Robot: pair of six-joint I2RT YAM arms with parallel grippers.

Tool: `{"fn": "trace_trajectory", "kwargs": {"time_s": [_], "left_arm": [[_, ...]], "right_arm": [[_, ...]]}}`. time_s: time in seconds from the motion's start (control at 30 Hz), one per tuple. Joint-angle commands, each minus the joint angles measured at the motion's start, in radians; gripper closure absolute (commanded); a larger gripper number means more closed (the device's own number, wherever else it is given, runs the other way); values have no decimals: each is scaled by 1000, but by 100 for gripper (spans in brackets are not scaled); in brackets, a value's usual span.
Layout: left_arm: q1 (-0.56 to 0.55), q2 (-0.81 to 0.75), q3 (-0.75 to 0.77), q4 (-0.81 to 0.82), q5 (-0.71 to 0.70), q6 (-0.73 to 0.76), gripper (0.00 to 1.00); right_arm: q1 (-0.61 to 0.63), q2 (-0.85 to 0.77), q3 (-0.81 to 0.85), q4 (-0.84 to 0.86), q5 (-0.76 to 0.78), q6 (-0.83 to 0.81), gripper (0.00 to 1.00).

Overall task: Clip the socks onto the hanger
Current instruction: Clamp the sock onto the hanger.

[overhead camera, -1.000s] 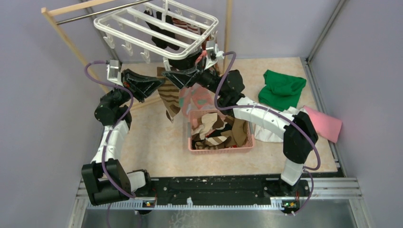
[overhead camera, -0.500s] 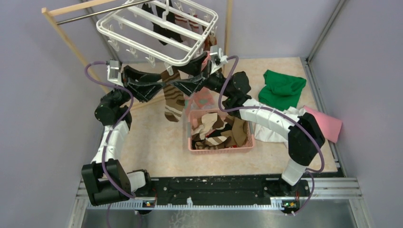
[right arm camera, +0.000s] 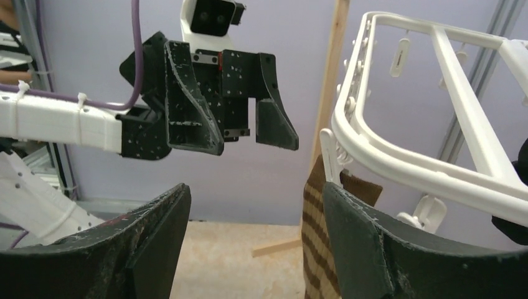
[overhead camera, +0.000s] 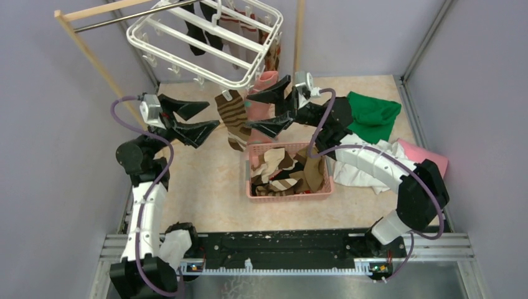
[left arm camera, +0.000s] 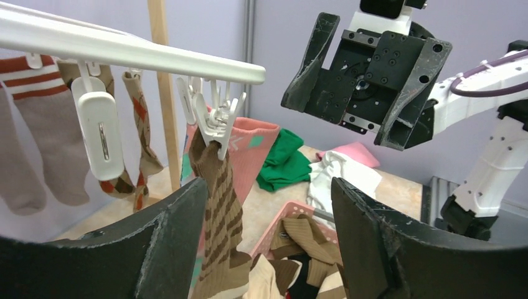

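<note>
The white hanger (overhead camera: 205, 47) hangs from the rod at the back with several socks clipped on. A brown-cream striped sock (overhead camera: 234, 118) dangles from a clip on its near edge, beside a pink-teal sock (overhead camera: 264, 93). My left gripper (overhead camera: 212, 114) is open just left of the striped sock and touches nothing. My right gripper (overhead camera: 249, 112) is open on its other side, also holding nothing. In the left wrist view the striped sock (left arm camera: 218, 212) hangs from a clip (left arm camera: 215, 121) by my left finger. In the right wrist view the striped sock (right arm camera: 317, 237) hangs behind my right finger.
A pink basket (overhead camera: 289, 194) with several more socks sits on the table below the grippers. Green (overhead camera: 370, 115), white (overhead camera: 358, 174) and pink (overhead camera: 426, 163) cloths lie at the right. The wooden rack's post (overhead camera: 93, 59) stands at the left.
Both grippers have opened and drawn apart from the striped sock, left one barely moving, right one rightward. The sock now hangs from the clip alone, and the hanger has swung back.
</note>
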Motion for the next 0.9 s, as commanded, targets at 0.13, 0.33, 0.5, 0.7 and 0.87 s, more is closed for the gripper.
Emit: {"fn": "trace_trajectory", "kwargs": {"time_s": [0.13,0.33,0.5,0.7,0.87], "left_arm": [[-5,-187,-106,-371,-92,441,22],[-44,-227,-246,-320,-227,531,23],[-130,-129,-256,-220,-324,593,23],[-274,74,-187,-99,-304,599,27],[-325,153,-159,-35,-276,550,55]], "right_arm": [[-92,-127,-80,-132,-174,-76,25],[-155,-210,-128,-408,-187,-230,24],[-199,-236,-138,-538,-188,-297,24],[-254,-263,-177,-585,-176,-302,24],[-285,-311,-204,-659,-171,-352,23]]}}
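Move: The brown striped sock hangs with its middle about 6 cm ahead, 6 cm right and 12 cm below the left hand. From the right hand, that middle lies roughly 4 cm ahead, 7 cm left and 12 cm below. The sock's clip is some 6 cm ahead, 7 cm right and 2 cm above the left hand. The pink socks have their middle about 10 cm ahead, 16 cm right and 12 cm below the left hand. Drop the left gripper about 13 cm beside the striped sock, fingers open, then drive it forward some 6 cm and finally right onto the hanging fabric, starting to close the fingers around it. Meanwhile take the open right gripper down and to the right, away from the sock's clip, its fingers tipping some 20 degrees downward. ##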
